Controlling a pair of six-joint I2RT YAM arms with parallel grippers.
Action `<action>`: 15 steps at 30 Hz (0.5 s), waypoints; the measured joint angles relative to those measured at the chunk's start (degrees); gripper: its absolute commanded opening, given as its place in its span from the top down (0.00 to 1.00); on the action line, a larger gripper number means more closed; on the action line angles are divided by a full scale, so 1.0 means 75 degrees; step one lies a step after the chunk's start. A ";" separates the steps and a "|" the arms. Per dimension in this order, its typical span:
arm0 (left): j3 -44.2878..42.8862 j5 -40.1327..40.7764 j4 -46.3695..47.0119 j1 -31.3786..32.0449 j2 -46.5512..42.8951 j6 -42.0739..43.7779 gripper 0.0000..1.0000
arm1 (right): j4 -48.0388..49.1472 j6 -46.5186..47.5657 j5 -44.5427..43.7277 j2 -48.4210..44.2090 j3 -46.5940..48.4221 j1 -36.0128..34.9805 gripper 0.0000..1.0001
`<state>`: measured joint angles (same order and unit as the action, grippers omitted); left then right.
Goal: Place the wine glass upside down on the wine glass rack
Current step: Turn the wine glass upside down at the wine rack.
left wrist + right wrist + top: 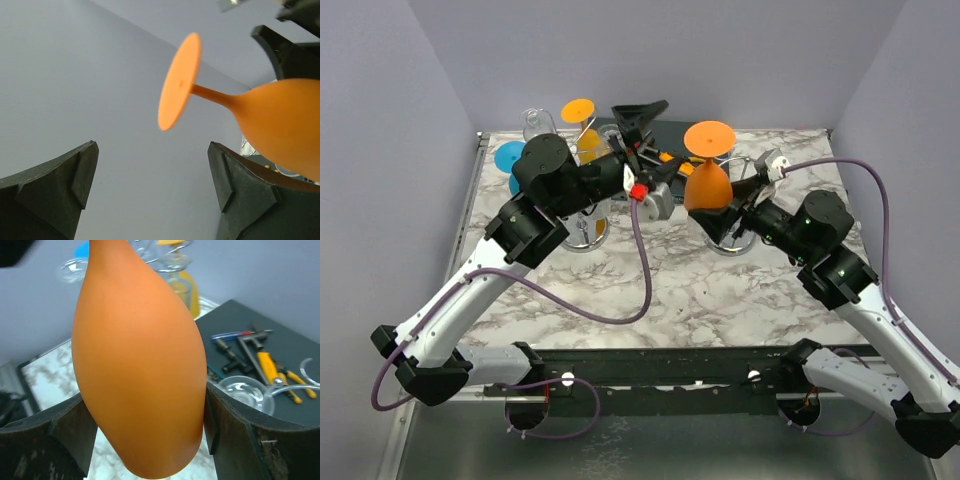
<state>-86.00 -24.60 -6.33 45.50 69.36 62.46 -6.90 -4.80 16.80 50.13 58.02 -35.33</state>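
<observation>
An orange wine glass [707, 187] hangs upside down over the table's back right, its round foot [710, 137] on top. My right gripper [722, 208] is shut on its bowl [140, 360], with one finger pressed against each side. My left gripper [655, 138] stands wide open just left of the glass, with nothing between its fingers [60, 185]. In the left wrist view the foot [179, 82] and stem lie beyond that gripper [152, 150], apart from it. One wine glass rack [582, 232], a chrome stand at the back left, holds a yellow-orange glass [578, 110], a blue glass [508, 156] and some clear ones [534, 122].
A black mat [280, 335] with screwdrivers and other hand tools [260, 355] lies at the back of the marble table [700, 290]. A round chrome base [732, 243] stands below the held glass. Grey walls close in the sides and back.
</observation>
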 measured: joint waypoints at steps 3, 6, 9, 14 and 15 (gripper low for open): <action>-0.0979 0.1023 -0.0449 -0.0093 0.0312 -0.1058 0.01 | 0.0152 0.0204 -0.0976 0.0373 0.0216 0.0000 0.32; -0.2247 0.2226 -0.0997 -0.0353 0.0685 -0.1982 0.01 | 0.0315 0.0510 -0.1941 0.0938 0.0580 0.0003 0.32; -0.3896 0.3212 -0.1880 -0.1116 0.1253 -0.2911 0.01 | 0.0624 0.0871 -0.2751 0.1306 0.0729 0.0061 0.32; -0.4846 0.3783 -0.3092 -0.3290 0.1376 -0.4234 0.01 | 0.1061 0.1005 -0.3232 0.1585 0.1032 0.1020 0.33; -0.4809 0.3821 -0.3241 -0.3518 0.1332 -0.4357 0.01 | 0.1166 0.0956 -0.3235 0.1606 0.1087 0.1346 0.33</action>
<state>-122.06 4.05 -30.63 19.11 79.35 29.78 1.85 2.37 -7.46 62.17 66.17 -25.23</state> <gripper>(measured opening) 0.987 0.727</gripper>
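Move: The right hand already holds the upended orange glass, its middle about 6 cm above the finger pads. The right rack stands some 13 cm ahead, 8 cm right and 20 cm below. A clear glass hangs there about 10 cm ahead, straight in line, 18 cm below the hand. From the open left hand, the orange glass is 9 cm right and 8 cm lower; the loaded left rack is 12 cm ahead, 18 cm left and 35 cm below. Forward, then increasingly to the right as well, the right hand carries the orange glass about 13 cm out to above the right rack, keeping its grip on the bowl while turning clockwise some 35 degrees. The left hand, still open, withdraws forward and up, then sweeps left over the loaded left rack, swinging counter-clockwise. ##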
